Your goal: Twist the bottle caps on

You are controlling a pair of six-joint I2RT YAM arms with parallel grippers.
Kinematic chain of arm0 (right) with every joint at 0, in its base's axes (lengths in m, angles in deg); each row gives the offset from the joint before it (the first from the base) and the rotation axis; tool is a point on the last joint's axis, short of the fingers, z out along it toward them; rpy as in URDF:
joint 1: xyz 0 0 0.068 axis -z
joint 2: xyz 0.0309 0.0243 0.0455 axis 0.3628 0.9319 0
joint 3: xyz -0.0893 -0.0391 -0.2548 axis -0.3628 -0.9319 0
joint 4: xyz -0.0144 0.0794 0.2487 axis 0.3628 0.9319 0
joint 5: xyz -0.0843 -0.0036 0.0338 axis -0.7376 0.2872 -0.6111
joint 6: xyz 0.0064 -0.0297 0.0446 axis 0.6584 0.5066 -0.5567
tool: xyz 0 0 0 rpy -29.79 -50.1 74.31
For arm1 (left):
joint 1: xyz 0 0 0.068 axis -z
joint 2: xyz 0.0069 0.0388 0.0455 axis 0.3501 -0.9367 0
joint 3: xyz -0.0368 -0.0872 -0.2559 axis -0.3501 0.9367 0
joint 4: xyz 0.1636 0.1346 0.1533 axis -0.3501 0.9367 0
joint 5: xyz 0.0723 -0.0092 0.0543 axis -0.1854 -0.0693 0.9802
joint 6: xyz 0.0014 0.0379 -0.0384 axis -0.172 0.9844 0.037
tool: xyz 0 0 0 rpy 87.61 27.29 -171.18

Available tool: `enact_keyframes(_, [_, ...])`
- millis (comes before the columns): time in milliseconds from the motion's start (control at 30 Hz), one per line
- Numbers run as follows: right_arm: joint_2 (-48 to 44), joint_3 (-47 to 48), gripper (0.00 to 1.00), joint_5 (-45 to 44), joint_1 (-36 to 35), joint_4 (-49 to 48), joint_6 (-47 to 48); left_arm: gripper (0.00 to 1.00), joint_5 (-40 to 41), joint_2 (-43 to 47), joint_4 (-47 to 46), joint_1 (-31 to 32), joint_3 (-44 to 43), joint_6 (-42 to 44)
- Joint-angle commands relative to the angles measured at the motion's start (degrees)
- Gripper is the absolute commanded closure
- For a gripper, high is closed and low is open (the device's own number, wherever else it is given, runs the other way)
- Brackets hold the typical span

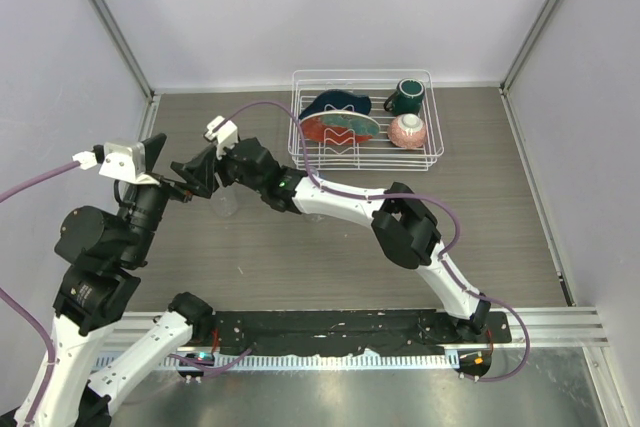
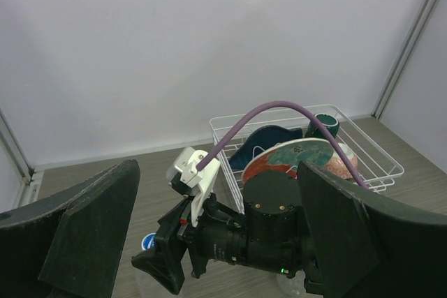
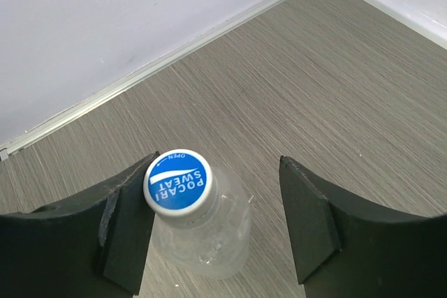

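A clear plain bottle (image 3: 213,239) stands on the table with a blue-topped, white-rimmed cap (image 3: 178,181) sitting on its neck. My right gripper (image 3: 213,186) is open around the cap. Its left finger (image 3: 122,221) is right against the cap and its right finger (image 3: 307,221) stands well clear. From above, the bottle (image 1: 228,203) is at left centre under the right gripper (image 1: 203,179). My left gripper (image 1: 165,172) hovers just to its left, wide open and holding nothing. The left wrist view shows the cap (image 2: 149,242) behind the right gripper (image 2: 162,259). A second bottle is not clearly seen.
A white wire rack (image 1: 432,117) stands at the back, holding a dark green mug (image 1: 407,97), a pink bowl (image 1: 407,131) and upright plates (image 1: 340,127). The right arm (image 1: 340,202) stretches across the middle of the table. Walls enclose the table on three sides.
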Motion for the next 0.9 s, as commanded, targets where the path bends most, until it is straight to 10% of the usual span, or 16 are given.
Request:
enact_keyframes(0, [0.0,3.1,0.27,0.6,-0.4,2.0,1.2,0.0,0.5,-0.2,-2.5,-0.2,0.2,0.7])
enact_keyframes(867, [-8.4,1.5,0.02,3.6,-0.6,9.8,4.8,0.0,2.0,-2.0,-3.7,-0.2,-0.4,2.2])
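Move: For the right hand, the bottle cap sits about level with the fingertips and between them, some 2 cm to the left and 1 cm back. The other bottle stands about 18 cm to the right and 3 cm back, its middle 10 cm lower; the dish rack's middle lies roughly 29 cm right, 16 cm ahead and 15 cm below. The left hand has the cap some 15 cm ahead, straight in line and about 23 cm below it. Spread the right gripper from roughly three quarters open to fully open around the already released cap, so the near finger comes clear of its rim. Meanwhile ease the hand down about 1.5 cm and back 1 cm, rolling it some 5 degrees so its left side dips, with the fingers straddling the cap. ##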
